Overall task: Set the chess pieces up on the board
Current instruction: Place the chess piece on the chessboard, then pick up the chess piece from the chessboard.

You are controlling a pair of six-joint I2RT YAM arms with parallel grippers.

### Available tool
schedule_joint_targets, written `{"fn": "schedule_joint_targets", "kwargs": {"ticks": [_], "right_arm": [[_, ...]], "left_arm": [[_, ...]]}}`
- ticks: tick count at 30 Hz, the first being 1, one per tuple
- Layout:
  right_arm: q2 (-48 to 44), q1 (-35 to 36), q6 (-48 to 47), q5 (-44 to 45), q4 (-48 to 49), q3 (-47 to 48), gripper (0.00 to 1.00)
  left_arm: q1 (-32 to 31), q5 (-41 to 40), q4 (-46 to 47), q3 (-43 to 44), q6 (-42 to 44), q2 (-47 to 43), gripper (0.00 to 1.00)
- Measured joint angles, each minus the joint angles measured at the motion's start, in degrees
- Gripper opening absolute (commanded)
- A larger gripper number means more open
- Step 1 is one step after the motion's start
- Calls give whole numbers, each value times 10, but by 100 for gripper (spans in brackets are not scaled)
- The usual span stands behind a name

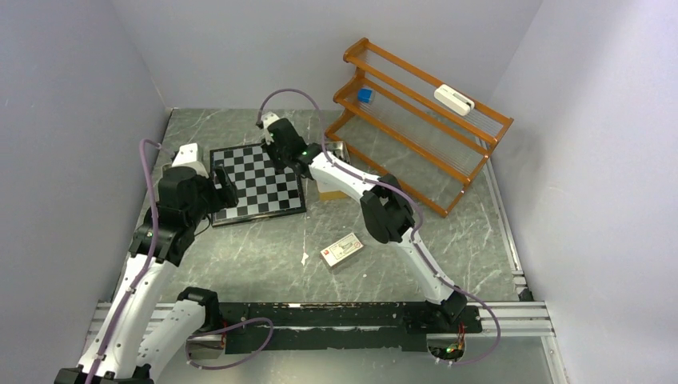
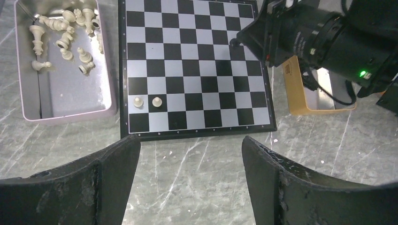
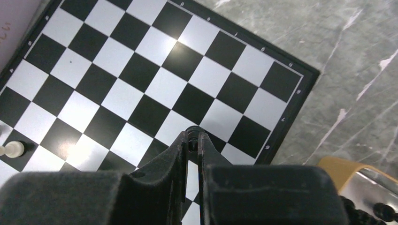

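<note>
The board [image 1: 260,182] lies on the table, left of centre. On the board [image 2: 197,70], two pale pawns [image 2: 138,101] [image 2: 156,101] stand in the second row near its left corner. My left gripper [image 2: 190,145] hangs open and empty over bare table just off the board's near edge. My right gripper [image 3: 193,137] is shut on a small black chess piece [image 3: 193,128], low over a square near the board's [image 3: 141,70] far right edge. The same gripper [image 2: 237,42] shows in the left wrist view. One pale pawn [image 3: 13,149] sits at the frame's left edge.
A pink-rimmed tin [image 2: 28,101] left of the board holds several pale chess pieces [image 2: 65,40]. A tan box [image 1: 330,193] sits right of the board. A small printed carton [image 1: 342,249] lies on the table in front. A wooden rack [image 1: 416,120] stands at the back right.
</note>
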Motion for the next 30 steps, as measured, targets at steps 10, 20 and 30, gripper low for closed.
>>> {"fn": "schedule_joint_targets", "kwargs": {"ticks": [10,20,30], "right_arm": [[23,8,0,7,-3,-1,34],[7,4,4,13,-27,4,52],[-287,-59,78,-5,-15,-258,100]], "left_arm": [[0,1,1,4,-16,26,83],[0,17,4,30,-25,91,76],[1,49,47,166,-23,284,60]]}}
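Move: The square for the black pawn in my right fingers lies about 5 cm below that hand and 1 cm back. From that hand, the black-piece box is roughly 18 cm to the right, about level fore and aft, and the two white pawns are some 15 cm left and 12 cm back. My empty left hand has the loose white pieces about 18 cm ahead, 19 cm left and 17 cm down; the white pawns stand about 8 cm ahead, 7 cm left of it. I lower the black pawn onto its square, sinking my right hand about 3 cm, and open the fingers to let go. Then I lift clear, up some 13 cm and about 11 cm right towards the black-piece box, drawing slightly back as the fingers spread nearly wide. Meanwhile my empty left hand dips 2 cm, then reaches forward about 10 cm, drifting right over the board, its fingers narrowing partway. ##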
